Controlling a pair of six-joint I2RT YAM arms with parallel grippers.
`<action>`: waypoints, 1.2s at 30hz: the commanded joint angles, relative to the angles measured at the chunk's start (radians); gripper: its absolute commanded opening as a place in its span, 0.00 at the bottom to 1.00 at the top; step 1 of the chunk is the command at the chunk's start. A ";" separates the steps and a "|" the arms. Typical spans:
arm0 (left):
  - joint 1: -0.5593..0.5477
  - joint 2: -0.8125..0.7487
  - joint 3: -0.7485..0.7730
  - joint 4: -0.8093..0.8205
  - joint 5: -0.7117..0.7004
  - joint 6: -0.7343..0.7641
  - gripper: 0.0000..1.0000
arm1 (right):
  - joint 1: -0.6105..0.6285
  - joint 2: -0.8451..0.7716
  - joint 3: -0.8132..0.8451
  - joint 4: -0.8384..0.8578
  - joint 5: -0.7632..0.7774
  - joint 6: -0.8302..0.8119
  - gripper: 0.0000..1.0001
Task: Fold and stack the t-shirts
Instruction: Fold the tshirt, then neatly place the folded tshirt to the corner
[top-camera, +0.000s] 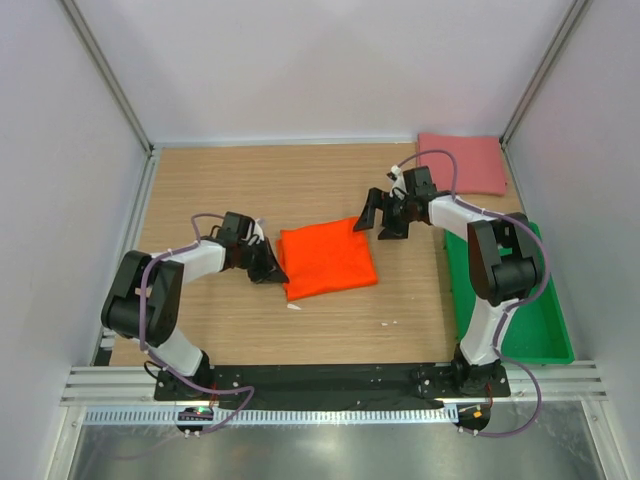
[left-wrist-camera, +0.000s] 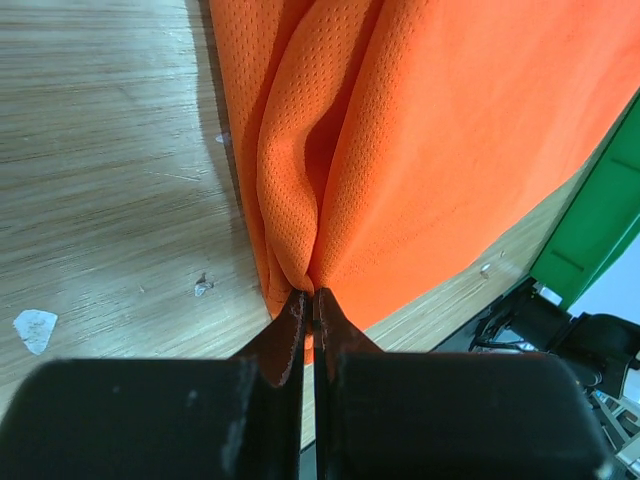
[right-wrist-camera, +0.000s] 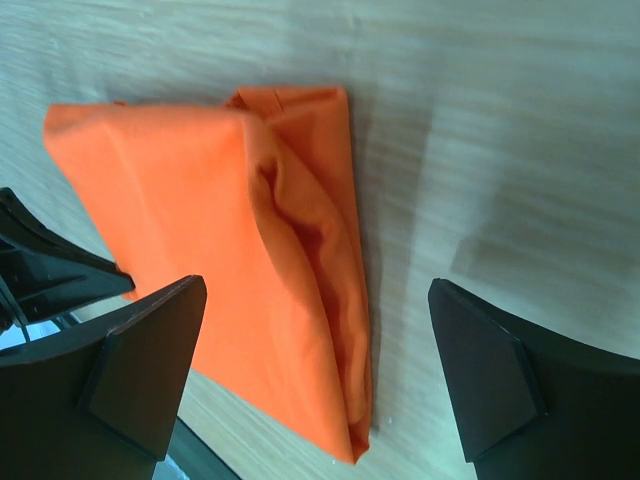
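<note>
The bright orange t-shirt (top-camera: 328, 260) lies folded into a rough square at the middle of the table. My left gripper (top-camera: 275, 273) sits at its left edge, shut on a pinch of orange cloth (left-wrist-camera: 310, 200) that bunches up into the fingertips. Off the shirt's upper right corner hovers my right gripper (top-camera: 381, 222), open, with nothing between its fingers; beneath it lies the folded right edge of the orange shirt (right-wrist-camera: 300, 250). The pink-red t-shirt (top-camera: 462, 163) lies folded flat in the far right corner.
A green plastic tray (top-camera: 545, 330) runs along the right side of the table, beside the right arm's base. Small white scraps (top-camera: 294, 307) lie on the wood near the orange shirt. White walls close the table on three sides.
</note>
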 joint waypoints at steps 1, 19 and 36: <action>0.018 0.003 -0.002 0.009 0.010 0.017 0.00 | -0.002 0.053 0.078 0.068 -0.058 -0.045 1.00; 0.058 0.046 0.046 -0.104 -0.028 0.100 0.00 | 0.029 0.243 0.197 0.149 -0.229 -0.036 0.78; 0.075 0.071 0.079 -0.135 -0.039 0.132 0.00 | 0.127 0.251 0.121 0.232 -0.253 0.044 0.21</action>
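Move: From the right gripper, the far right part of the folded t-shirt lies level ahead, about 5 cm to the left and some 3 cm below; from the left gripper, which already holds the shirt's left edge near its near corner, that part is about 11 cm ahead and 11 cm right. The red folded cloth is about 18 cm ahead and 18 cm right of the right gripper, the green bin 27 cm right and 13 cm back. Swing the open right gripper in an arc, first about 4 cm forward while drifting left, then left and back over the t-shirt's far right part until it is some 9 cm to the left and 3 cm lower, turning about 15 degrees counter-clockwise and closing to pinch the cloth. Meanwhile keep the left fingers shut on their edge and ease them about 2 cm left and slightly down. ##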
